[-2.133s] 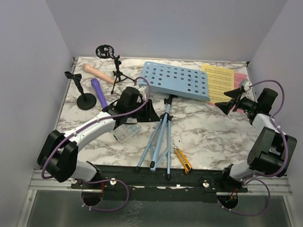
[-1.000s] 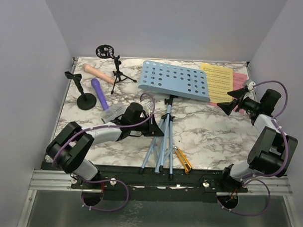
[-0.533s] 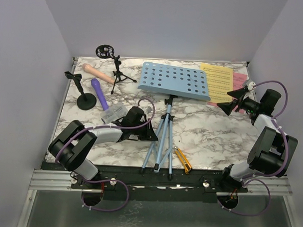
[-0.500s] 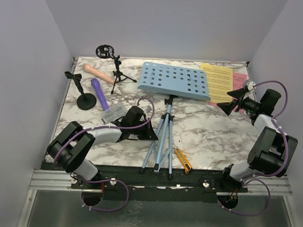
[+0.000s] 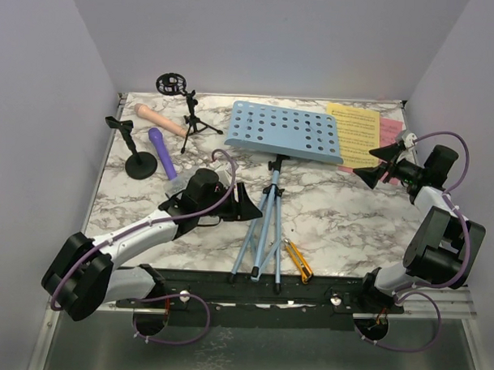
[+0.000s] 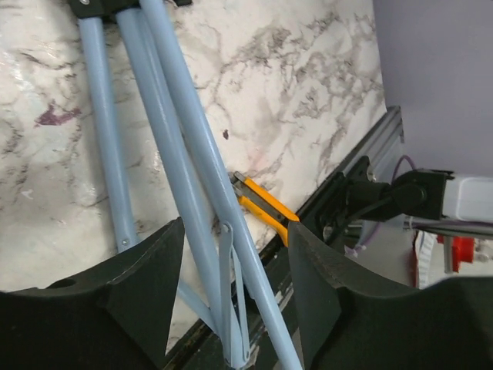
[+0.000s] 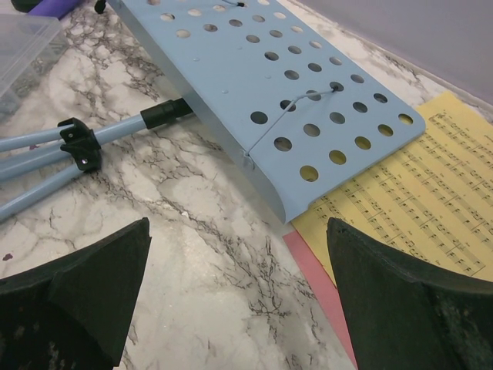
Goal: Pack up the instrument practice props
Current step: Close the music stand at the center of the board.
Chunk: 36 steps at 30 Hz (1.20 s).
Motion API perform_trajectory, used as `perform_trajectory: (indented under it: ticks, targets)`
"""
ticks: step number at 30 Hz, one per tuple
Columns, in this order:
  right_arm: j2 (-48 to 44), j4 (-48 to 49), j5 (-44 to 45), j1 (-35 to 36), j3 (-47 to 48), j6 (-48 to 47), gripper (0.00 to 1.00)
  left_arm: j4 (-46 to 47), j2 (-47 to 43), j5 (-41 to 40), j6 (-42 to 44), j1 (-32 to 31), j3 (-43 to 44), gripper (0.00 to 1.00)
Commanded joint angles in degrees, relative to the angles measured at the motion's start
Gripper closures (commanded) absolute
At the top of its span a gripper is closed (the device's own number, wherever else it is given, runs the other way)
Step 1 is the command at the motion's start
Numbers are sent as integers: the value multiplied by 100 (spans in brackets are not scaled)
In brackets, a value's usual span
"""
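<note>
The light-blue music rack (image 5: 288, 131) lies across the middle, its partly spread tripod legs (image 5: 262, 230) pointing toward the near edge. My left gripper (image 5: 250, 203) is open just left of those legs. In the left wrist view the legs (image 6: 185, 154) run between the spread fingers of the gripper (image 6: 235, 231), untouched. My right gripper (image 5: 376, 169) hangs open and empty by the yellow page (image 5: 358, 132) and pink page (image 5: 391, 129); the right wrist view shows the rack and both pages ahead of it (image 7: 237, 231). The beige microphone (image 5: 158, 118), purple microphone (image 5: 160, 149) and two black mounts (image 5: 134, 153) (image 5: 185, 110) are at back left.
A yellow-and-black utility knife (image 5: 298, 261) lies near the front edge, right of the tripod feet. A clear plastic box (image 7: 23, 46) shows in the corner of the right wrist view. Walls enclose the marble table (image 5: 343, 213) on three sides.
My left gripper has opened from shut and its wrist has moved beside the tripod legs, now covering the clear box from above. The right arm has not moved.
</note>
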Motion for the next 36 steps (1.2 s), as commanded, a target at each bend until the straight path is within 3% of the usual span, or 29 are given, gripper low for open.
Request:
perform_trajectory:
  ticks: [1,5,10,17,27,36]
  targets:
    - [-46,-54,-156,-42,-46,24,0,504,41,925,-483,11,-241,45]
    - [-35,-54,-137,-46,-47,24,0,644,299,1288,-545,0,-237,66]
    - [-11,-74,-114,-42,-40,11,0,966,488,1521,-696,-23,-270,74]
    - [33,-122,-102,-42,-37,-36,0,1518,926,1702,-865,-106,-323,76]
    - [16,-190,-93,-41,-5,-88,0,1522,2010,1404,-503,-102,-429,78]
    - [-13,-235,-84,-42,2,-125,0,1249,1838,1137,-327,-94,-213,77]
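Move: The spread tripod legs of the music stand lie under the left hand, their middle about 4 cm to its right, 5 cm back and some 8 cm below. Their black clamp is roughly 10 cm ahead and 7 cm right, the yellow cutter about 13 cm back and 15 cm right, and the clear parts box about 12 cm ahead and 21 cm left. From the idle right hand the legs' middle lies around 29 cm left, 19 cm back and 12 cm down. The left fingertips come down onto the music stand's legs from clear above, seeming to press on them at the end. First the hand draws about 3 cm back and nearly as far right over the legs while its half-open fingers close to a narrow gap; then it sinks about 5 cm, the wrist tilting and turning slightly clockwise. ##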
